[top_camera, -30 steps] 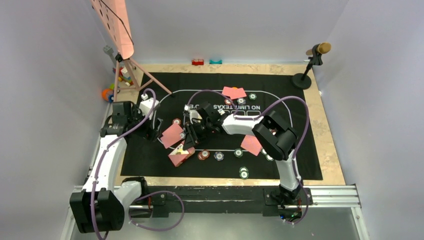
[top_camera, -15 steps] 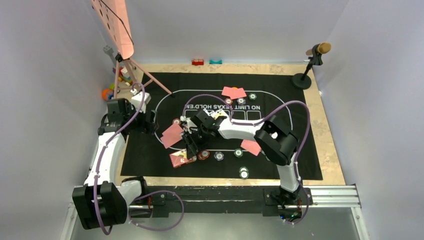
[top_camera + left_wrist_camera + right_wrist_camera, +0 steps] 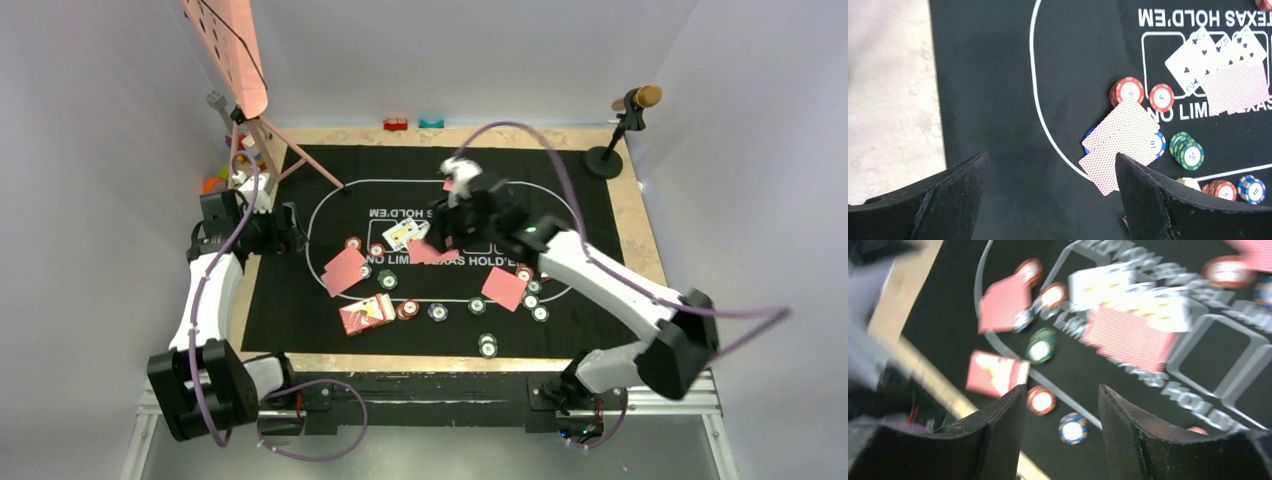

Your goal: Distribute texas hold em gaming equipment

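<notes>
Playing cards and chips lie spread over the black mat (image 3: 600,330). Three face-up cards (image 3: 405,233) (image 3: 1215,55) sit mid-mat with two pink-backed cards (image 3: 427,252) (image 3: 1238,92) overlapping them. A face-down pair (image 3: 345,270) (image 3: 1123,140) covers a blue chip (image 3: 1157,144). Red chips (image 3: 1127,90) and green chips (image 3: 1188,152) lie close by. A red card box (image 3: 365,313) (image 3: 995,374) rests near the front. My right gripper (image 3: 447,232) (image 3: 1062,390) hangs open and empty above the mat's centre; that view is blurred. My left gripper (image 3: 290,232) (image 3: 1050,165) is open over bare mat at the left.
A pink stand on a tripod (image 3: 250,70) rises at the back left, with toys (image 3: 215,185) beside it. A microphone stand (image 3: 625,120) is at the back right. Small blocks (image 3: 396,124) sit on the far table edge. More chips (image 3: 487,345) and a card (image 3: 503,288) lie front right.
My right arm has lifted away from the card box and swung back right, its jaws widening. The pink-backed cards by the face-up cards have come into view. My left arm drew back left.
</notes>
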Robot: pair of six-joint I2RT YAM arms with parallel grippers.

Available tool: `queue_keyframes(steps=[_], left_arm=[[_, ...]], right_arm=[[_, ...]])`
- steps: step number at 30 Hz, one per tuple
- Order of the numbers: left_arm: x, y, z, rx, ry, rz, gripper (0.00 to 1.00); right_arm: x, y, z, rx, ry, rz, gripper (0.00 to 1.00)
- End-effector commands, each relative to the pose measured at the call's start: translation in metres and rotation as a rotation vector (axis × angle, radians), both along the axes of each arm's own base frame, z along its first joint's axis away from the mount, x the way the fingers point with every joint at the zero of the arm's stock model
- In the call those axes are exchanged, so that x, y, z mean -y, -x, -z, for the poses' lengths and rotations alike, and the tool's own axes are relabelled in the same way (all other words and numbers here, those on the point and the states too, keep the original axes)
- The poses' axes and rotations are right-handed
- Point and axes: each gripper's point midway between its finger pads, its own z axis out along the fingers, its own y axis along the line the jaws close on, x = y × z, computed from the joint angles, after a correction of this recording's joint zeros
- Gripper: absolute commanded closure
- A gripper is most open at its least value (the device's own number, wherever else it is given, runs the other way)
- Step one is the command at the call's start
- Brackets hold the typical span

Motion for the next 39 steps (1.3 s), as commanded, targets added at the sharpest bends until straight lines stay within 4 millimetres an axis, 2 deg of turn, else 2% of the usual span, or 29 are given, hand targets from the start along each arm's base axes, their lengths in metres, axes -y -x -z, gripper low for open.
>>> queue_keyframes(steps=[1, 3, 5, 7, 9, 12, 14, 16, 21, 25, 28, 33, 39], left_arm=[[-0.017, -0.021, -0.046, 0.247, -0.041, -0.133, 0.0], [-0.01, -0.022, -0.048, 0.267, -0.023, -0.095, 0.0], [-0.001, -0.021, -0.042, 0.234, 0.01, -0.045, 0.0], [0.0, -0.023, -0.035, 0.186, 0.015, -0.028, 0.0], [-0.004, -0.026, -0.03, 0.155, -0.002, -0.02, 0.0], [0.003, -0.027, -0.025, 0.162, 0.026, 0.012, 0.0], [0.009, -0.028, -0.026, 0.231, 0.028, 0.047, 0.0], [0.008, -0.036, -0.031, 0.323, 0.016, 0.047, 0.0], [0.004, -0.048, -0.018, 0.309, 0.011, 0.0, 0.0], [0.003, -0.058, -0.007, 0.326, -0.016, 0.001, 0.0], [0.009, -0.061, 0.0, 0.355, 0.012, 0.0, 0.0], [0.012, -0.064, 0.003, 0.412, 0.033, -0.018, 0.0], [0.007, -0.062, -0.003, 0.568, -0.013, -0.039, 0.0]], right_arm=[[0.117, -0.066, -0.037, 0.128, -0.081, 0.466, 0.42], [0.168, -0.084, -0.051, 0.195, -0.149, 0.664, 0.42], [0.214, -0.096, -0.049, 0.265, -0.131, 0.848, 0.39], [0.246, -0.104, -0.036, 0.272, -0.059, 0.954, 0.37], [0.265, -0.109, -0.02, 0.265, 0.028, 1.024, 0.37], [0.284, -0.112, -0.01, 0.307, 0.074, 1.103, 0.36], [0.298, -0.111, -0.002, 0.358, 0.112, 1.149, 0.36], [0.309, -0.111, 0.004, 0.417, 0.18, 1.158, 0.35], [0.328, -0.115, 0.018, 0.457, 0.278, 1.218, 0.34], [0.356, -0.117, 0.015, 0.544, 0.306, 1.304, 0.32], [0.37, -0.117, 0.009, 0.638, 0.307, 1.331, 0.23], [0.377, -0.121, 0.01, 0.71, 0.314, 1.332, 0.11], [0.373, -0.133, 0.023, 0.707, 0.286, 1.331, 0.06]])
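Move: The right hand, empty and about 18 cm above the mat, has the fan of community cards some 10 cm ahead and 3 cm to its left. The blue chip lies roughly 9 cm ahead and 22 cm right, the green chips 22 cm ahead and 16 cm right, and the microphone stand's base about 30 cm ahead and 42 cm right. From the left hand, the community cards are about 6 cm ahead, 30 cm right and 11 cm lower. The right hand sweeps quickly to the right, some 37 cm, and about 12 cm forward, away from the community cards and high past the blue chip towards the mat's right side near the microphone stand; it first rises a little, then sinks below its starting height, while the wrist swings clockwise by roughly 75 degrees, the fingers tip up until almost level, and the part-open gripper spreads nearly wide. The left hand, still empty and wide open, eases about 5 cm forward over the left side of the mat, lifting briefly and then sinking to some 3 cm lower as its fingers tilt up about 20 degrees. ##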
